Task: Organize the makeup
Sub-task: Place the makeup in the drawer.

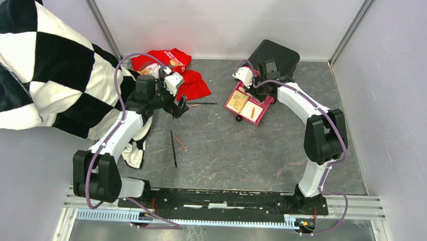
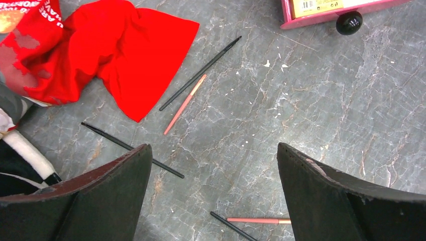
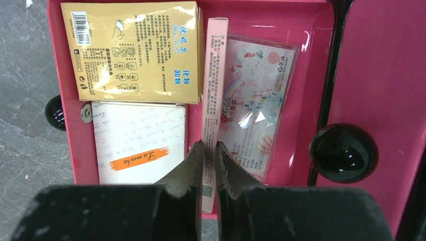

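In the right wrist view my right gripper (image 3: 207, 145) is shut on the near end of a long pink stick box (image 3: 214, 75), which lies in the pink drawer (image 3: 60, 100). Beside it in the drawer are a gold packet (image 3: 133, 50), a white card (image 3: 138, 145) and a patterned packet (image 3: 256, 100). My left gripper (image 2: 213, 155) hangs open over the table with nothing between its fingers. Below it lie thin black pencils (image 2: 201, 73) (image 2: 131, 149) and a pink pencil (image 2: 185, 104). Another black and pink pair (image 2: 256, 220) shows at the bottom edge.
A red cloth (image 1: 178, 71) lies at the back, left of centre. A black box (image 1: 278, 56) stands behind the pulled-out drawer (image 1: 252, 106). A black-and-white checked blanket (image 1: 41, 66) covers the left side. A black knob (image 3: 344, 153) sits on the neighbouring drawer.
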Controlling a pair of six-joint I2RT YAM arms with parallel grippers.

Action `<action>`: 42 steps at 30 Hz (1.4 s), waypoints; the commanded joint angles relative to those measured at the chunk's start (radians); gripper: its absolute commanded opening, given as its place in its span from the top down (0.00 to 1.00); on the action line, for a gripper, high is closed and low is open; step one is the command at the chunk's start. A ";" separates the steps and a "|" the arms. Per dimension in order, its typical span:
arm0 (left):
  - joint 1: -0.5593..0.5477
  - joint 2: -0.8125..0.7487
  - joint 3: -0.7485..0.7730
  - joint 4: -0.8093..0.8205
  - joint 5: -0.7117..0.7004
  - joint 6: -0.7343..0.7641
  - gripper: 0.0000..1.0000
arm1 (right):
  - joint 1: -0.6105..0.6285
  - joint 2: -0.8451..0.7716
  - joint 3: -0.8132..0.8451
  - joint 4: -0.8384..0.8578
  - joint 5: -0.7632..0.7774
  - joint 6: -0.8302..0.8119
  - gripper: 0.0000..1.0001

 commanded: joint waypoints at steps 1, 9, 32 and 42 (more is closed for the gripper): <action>0.003 0.013 0.039 0.003 0.044 0.039 0.00 | -0.006 0.023 0.060 -0.018 -0.013 -0.012 0.87; 0.002 0.015 0.036 0.018 0.063 0.033 0.00 | -0.008 0.049 0.099 -0.025 0.010 -0.003 0.81; 0.001 -0.024 0.004 0.051 0.085 0.018 0.00 | -0.032 0.053 0.090 -0.024 0.037 0.031 0.52; 0.002 -0.034 0.000 0.053 0.087 0.014 0.00 | -0.054 0.086 0.141 -0.038 0.030 0.030 0.55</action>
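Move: The long pink box is already pinched in the right fingers inside the drawer, its middle about 3 cm left and 1 cm ahead of that hand. The drawer's middle lies some 4 cm left, 2 cm back and 4 cm below; the gold box 8 cm left and 2 back, the white box 2 left and 5 back, the clear packet 3 ahead and 2 left. From the left hand the drawer is about 22 cm right, 5 cm ahead and 9 cm down. The pink box is let go inside the drawer, beside the gold box and over the clear packet: the right hand eases about 1 cm forward and slightly down while its nearly shut fingers open to about half wide. Then it slides nearly level, another 1.5 cm forward and as much to the right, leaving the box towards its left fingertip. ##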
